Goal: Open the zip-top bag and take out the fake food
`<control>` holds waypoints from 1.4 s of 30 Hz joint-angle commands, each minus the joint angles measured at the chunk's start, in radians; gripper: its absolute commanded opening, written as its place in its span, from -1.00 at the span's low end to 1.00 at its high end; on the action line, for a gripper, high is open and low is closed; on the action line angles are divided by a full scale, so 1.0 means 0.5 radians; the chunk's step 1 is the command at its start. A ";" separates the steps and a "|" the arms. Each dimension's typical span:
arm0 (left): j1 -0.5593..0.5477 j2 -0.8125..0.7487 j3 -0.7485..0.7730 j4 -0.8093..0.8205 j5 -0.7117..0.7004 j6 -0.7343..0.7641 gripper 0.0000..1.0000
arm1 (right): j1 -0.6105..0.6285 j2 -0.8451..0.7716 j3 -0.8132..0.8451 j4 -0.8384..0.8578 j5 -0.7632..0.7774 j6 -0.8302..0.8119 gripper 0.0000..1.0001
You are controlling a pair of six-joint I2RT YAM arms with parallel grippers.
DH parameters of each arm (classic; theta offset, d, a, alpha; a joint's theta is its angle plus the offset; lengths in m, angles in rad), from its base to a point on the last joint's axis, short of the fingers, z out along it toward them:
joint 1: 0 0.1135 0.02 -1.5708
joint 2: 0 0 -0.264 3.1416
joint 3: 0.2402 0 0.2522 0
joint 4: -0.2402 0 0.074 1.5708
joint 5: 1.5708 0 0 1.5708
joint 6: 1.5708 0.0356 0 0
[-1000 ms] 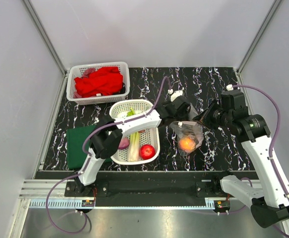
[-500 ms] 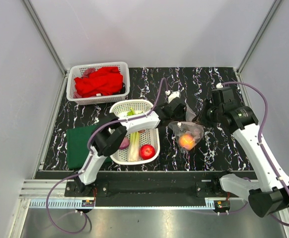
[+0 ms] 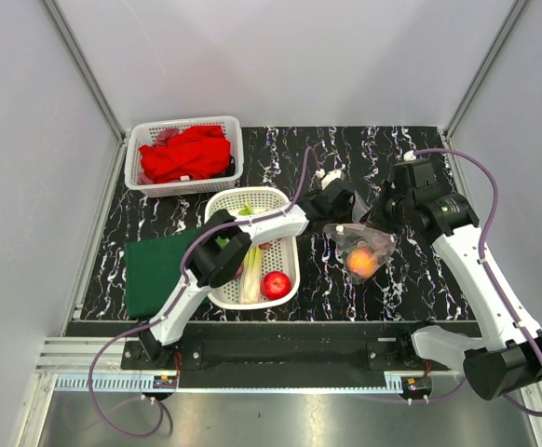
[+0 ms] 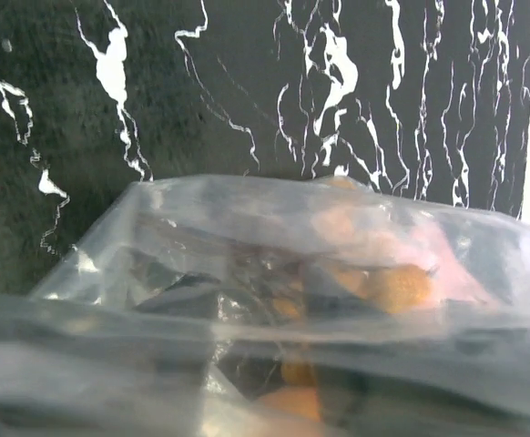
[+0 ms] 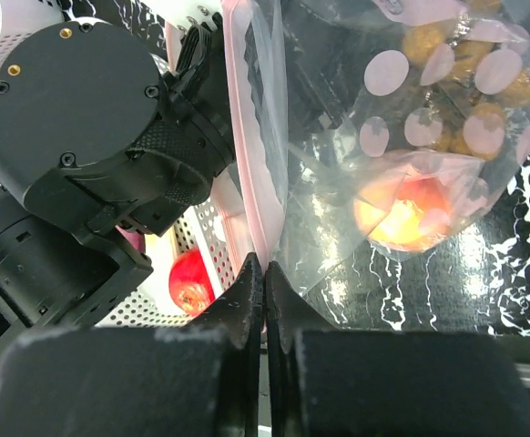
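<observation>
The zip-top bag (image 3: 359, 245) hangs clear and crinkly between my two grippers, just above the table. My right gripper (image 5: 265, 273) is shut on its pinkish zip edge (image 5: 258, 164). Inside the bag lie an orange peach (image 5: 402, 214) and a yellow-brown berry bunch (image 5: 470, 73). In the top view the peach (image 3: 362, 264) shows through the plastic. My left gripper (image 3: 338, 210) is at the bag's left side, by the mouth. In the left wrist view the bag (image 4: 292, 264) covers the fingers. A red apple (image 3: 275, 284) and a leek (image 3: 252, 265) lie in the white oval basket (image 3: 252, 194).
A second white basket (image 3: 226, 126) holding a red cloth (image 3: 185, 154) stands at the back left. A dark green cloth (image 3: 152, 270) lies on the table's left side. Grey walls close in the black marbled table (image 3: 411, 289) on three sides.
The right gripper has moved down with the bag's edge. The bag and peach have shifted a little right. The left arm's elbow has swung right.
</observation>
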 commanded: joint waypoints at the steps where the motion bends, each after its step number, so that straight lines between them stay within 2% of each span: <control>1: 0.259 0.136 -0.039 -0.129 -0.152 -0.130 -0.41 | 0.004 -0.067 0.188 -0.253 -0.026 -0.014 -1.00; 3: 0.259 0.117 -0.088 -0.052 -0.140 -0.115 -0.55 | 0.004 -0.057 0.215 -0.262 -0.023 -0.020 -1.00; 6: 0.265 0.099 -0.085 -0.046 -0.146 -0.014 -0.98 | 0.004 -0.070 0.222 -0.278 -0.004 -0.023 -1.00; 7: 0.265 0.083 -0.091 -0.049 -0.177 0.053 -1.00 | 0.004 -0.079 0.222 -0.284 -0.001 -0.023 -1.00; 11: 0.259 -0.067 -0.162 -0.058 -0.226 0.217 -1.00 | 0.004 -0.119 0.200 -0.299 0.036 -0.030 -1.00; 20: 0.171 -0.695 -0.604 -0.086 -0.263 0.483 -1.00 | 0.004 -0.174 0.218 -0.351 0.109 -0.057 -1.00; 25: -0.047 -0.883 -0.644 -0.315 -0.382 0.738 -1.00 | 0.001 -0.177 0.365 -0.397 0.217 -0.164 -1.00; 31: -0.237 -0.997 -0.539 -0.628 -0.477 0.900 -1.00 | 0.001 -0.146 0.498 -0.437 0.312 -0.260 -1.00; 35: -0.317 -1.027 -0.490 -0.742 -0.490 1.069 -1.00 | 0.001 -0.091 0.614 -0.385 0.251 -0.266 -1.00; 40: -0.413 -1.205 -0.481 -0.736 -0.609 1.336 -1.00 | 0.001 -0.042 0.639 -0.330 -0.044 -0.272 -1.00; 42: -0.413 -1.248 -0.441 -0.702 -0.436 1.346 -1.00 | 0.001 -0.115 0.529 -0.287 -0.129 -0.269 -1.00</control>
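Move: The orange pieces in the bag lie about 9 cm right of the left hand, roughly level front to back, 2 cm lower. The orange fruit is 10 cm back and 4 cm right of that hand, the tomato in the basket 17 cm back and 20 cm left. From the right hand, still pinching the bag's rim, the pieces are about 8 cm right, 2 cm ahead and 19 cm below. Left fingers shut, then withdraw some 18 cm back, left and up; the right raises the pinched rim 8 cm. ##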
